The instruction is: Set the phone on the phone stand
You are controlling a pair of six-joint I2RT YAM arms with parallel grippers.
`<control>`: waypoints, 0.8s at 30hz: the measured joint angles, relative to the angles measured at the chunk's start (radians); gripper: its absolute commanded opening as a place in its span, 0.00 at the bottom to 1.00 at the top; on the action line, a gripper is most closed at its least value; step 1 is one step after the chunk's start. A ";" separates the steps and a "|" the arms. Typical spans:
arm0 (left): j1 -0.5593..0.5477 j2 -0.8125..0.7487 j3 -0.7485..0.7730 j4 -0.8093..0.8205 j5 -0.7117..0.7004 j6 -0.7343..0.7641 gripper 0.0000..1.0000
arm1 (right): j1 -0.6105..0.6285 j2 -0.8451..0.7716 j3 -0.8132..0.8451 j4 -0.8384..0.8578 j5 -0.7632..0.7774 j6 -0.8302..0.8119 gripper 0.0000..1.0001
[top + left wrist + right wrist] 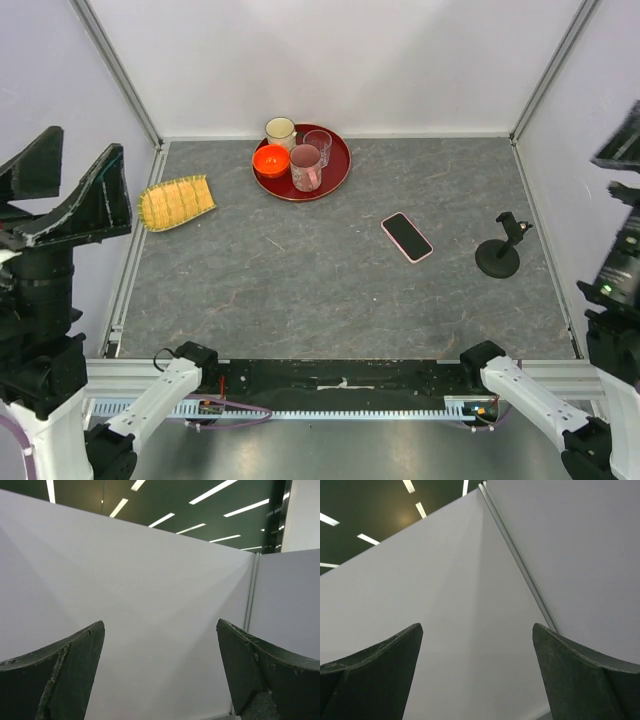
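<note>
The phone, black screen up in a pale pink case, lies flat on the grey table right of centre. The black phone stand stands upright to its right, a short gap away. My left gripper is raised high at the left edge, open and empty, far from both. My right gripper is raised at the right edge, partly cut off by the frame. In the wrist views both grippers, the left and the right, point at the white walls with jaws wide apart and nothing between them.
A red tray at the back centre holds a cream mug, an orange bowl, a pink mug and a clear glass. A yellow woven mat lies at the left. White walls enclose the table.
</note>
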 measured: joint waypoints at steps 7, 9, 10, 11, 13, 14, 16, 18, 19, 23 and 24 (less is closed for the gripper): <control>0.001 0.078 -0.078 -0.024 0.104 -0.086 1.00 | 0.000 0.122 -0.043 -0.165 0.001 0.129 0.98; 0.001 0.134 -0.106 -0.051 0.160 -0.105 1.00 | 0.000 0.165 -0.069 -0.225 -0.027 0.165 0.98; 0.001 0.161 -0.126 -0.069 0.188 -0.111 1.00 | 0.000 0.189 -0.087 -0.258 -0.051 0.182 0.98; 0.001 0.187 -0.159 -0.083 0.215 -0.116 1.00 | 0.000 0.218 -0.112 -0.293 -0.082 0.201 0.98; 0.001 0.212 -0.225 -0.115 0.245 -0.122 1.00 | 0.000 0.254 -0.158 -0.343 -0.132 0.226 0.98; 0.001 0.223 -0.270 -0.127 0.257 -0.125 1.00 | 0.000 0.276 -0.191 -0.366 -0.162 0.239 0.98; 0.001 0.228 -0.359 -0.166 0.269 -0.129 1.00 | 0.001 0.314 -0.255 -0.418 -0.221 0.266 0.98; 0.001 0.228 -0.426 -0.190 0.291 -0.129 1.00 | 0.003 0.344 -0.314 -0.462 -0.270 0.293 0.98; 0.001 0.228 -0.445 -0.195 0.296 -0.129 1.00 | 0.005 0.358 -0.339 -0.478 -0.292 0.306 0.98; 0.001 0.236 -0.498 -0.216 0.340 -0.128 0.98 | 0.005 0.414 -0.386 -0.526 -0.396 0.332 0.98; 0.001 0.243 -0.503 -0.220 0.347 -0.128 0.97 | 0.005 0.436 -0.386 -0.533 -0.417 0.335 0.98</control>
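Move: From the right gripper, the phone lies flat about 24 cm ahead, 17 cm to the left and 63 cm below. The phone stand is some 18 cm ahead and 7 cm to the right, 57 cm down; the pink mug stands about 20 cm farther out than the phone and 29 cm to its left. From the left gripper, the phone is roughly 28 cm ahead, 45 cm to the right and 66 cm down. Swing the right gripper down about 37 cm, some 20 cm forward and nearly as far left, towards the phone, tipping its upturned fingers over to point forward and down. Meanwhile lower the left gripper about 31 cm, forward and to the right, its fingers tipping to near level and turning rightward. Keep both grippers wide open, touching nothing. ##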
